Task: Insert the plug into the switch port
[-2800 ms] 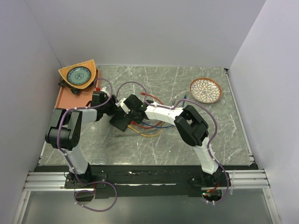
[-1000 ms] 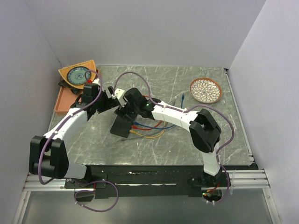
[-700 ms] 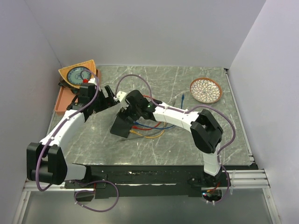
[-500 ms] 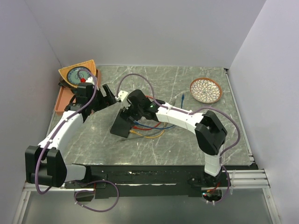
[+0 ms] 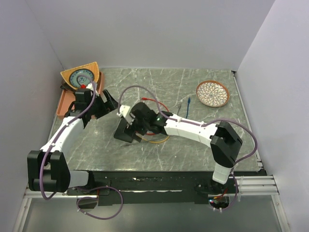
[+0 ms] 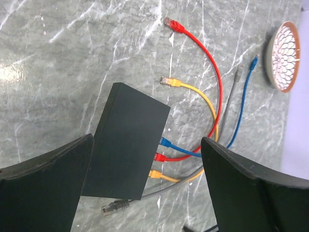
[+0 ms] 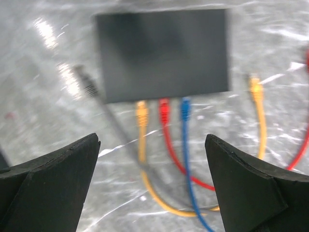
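The flat black switch box [image 6: 128, 145] lies on the marble table. Blue [image 6: 165, 142], red [image 6: 161, 156] and yellow [image 6: 154, 174] plugs sit in ports along its narrow side. A grey plug [image 6: 115, 208] lies loose on the table at the box's corner, in no port, with nothing holding it. My left gripper [image 6: 147, 140] hovers open high above the box, off its left side in the top view [image 5: 110, 101]. My right gripper [image 7: 152, 140] hangs open over the cables beside the box [image 7: 161, 53]. The grey plug [image 7: 87, 82] looks blurred there.
Free cable ends in red [image 6: 169, 21], yellow [image 6: 166, 81], blue [image 6: 254, 60] and grey [image 6: 238, 72] trail across the table. A patterned bowl [image 5: 213, 93] stands at the back right. An orange tray [image 5: 63, 105] and a wedge-shaped plate [image 5: 81, 77] sit at the back left.
My right gripper has risen higher over the box and cables, and its elbow swung right. The left gripper drew back a little to the left. The box stayed put.
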`<action>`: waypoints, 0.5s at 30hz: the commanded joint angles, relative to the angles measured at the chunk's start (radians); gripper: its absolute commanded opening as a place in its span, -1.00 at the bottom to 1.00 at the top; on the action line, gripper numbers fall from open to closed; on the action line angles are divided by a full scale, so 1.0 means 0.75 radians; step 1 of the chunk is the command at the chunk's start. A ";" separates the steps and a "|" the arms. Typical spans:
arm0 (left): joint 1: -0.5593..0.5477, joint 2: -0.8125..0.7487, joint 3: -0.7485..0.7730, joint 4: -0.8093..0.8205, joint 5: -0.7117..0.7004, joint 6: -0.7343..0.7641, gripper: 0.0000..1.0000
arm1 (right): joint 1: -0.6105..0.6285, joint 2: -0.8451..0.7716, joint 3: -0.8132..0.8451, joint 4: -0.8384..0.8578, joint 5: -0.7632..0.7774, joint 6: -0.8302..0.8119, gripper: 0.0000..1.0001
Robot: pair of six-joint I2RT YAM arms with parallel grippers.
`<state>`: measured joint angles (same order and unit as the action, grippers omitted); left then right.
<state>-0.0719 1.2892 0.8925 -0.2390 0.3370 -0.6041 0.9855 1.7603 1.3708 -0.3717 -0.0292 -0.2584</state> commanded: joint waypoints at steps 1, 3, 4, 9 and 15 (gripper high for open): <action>0.045 -0.003 -0.016 0.081 0.121 -0.033 0.97 | 0.099 0.013 -0.016 -0.014 0.025 -0.044 0.87; 0.057 0.001 -0.016 0.075 0.129 -0.029 0.96 | 0.146 0.027 -0.028 0.003 0.037 -0.050 0.71; 0.059 0.007 -0.016 0.071 0.133 -0.027 0.96 | 0.156 0.046 -0.030 0.011 0.071 -0.050 0.68; 0.071 0.003 -0.036 0.079 0.140 -0.027 0.96 | 0.187 0.126 -0.008 0.027 0.131 -0.042 0.59; 0.079 -0.003 -0.047 0.081 0.154 -0.029 0.96 | 0.189 0.205 0.009 0.050 0.151 -0.052 0.43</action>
<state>-0.0212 1.2915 0.8616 -0.2134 0.4232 -0.6144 1.1286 1.8912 1.3643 -0.3691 0.0467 -0.2863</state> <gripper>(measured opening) 0.983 0.735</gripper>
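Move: The loose gray plug lies by the switch's near end, about 6 cm back, 5 cm left and 10 cm below the right hand. At that same depth, the switch's middle is about 1 cm ahead and 4 cm left, the seated yellow plug about 3 cm back with no sideways offset, and the seated red plug roughly 1 cm back and 1 cm right. From the left hand the gray plug is some 16 cm back, 3 cm right and 13 cm below. Right hand swings back about 5 cm and left, then sinks 6 cm towards the gray plug, fingers narrowing. ##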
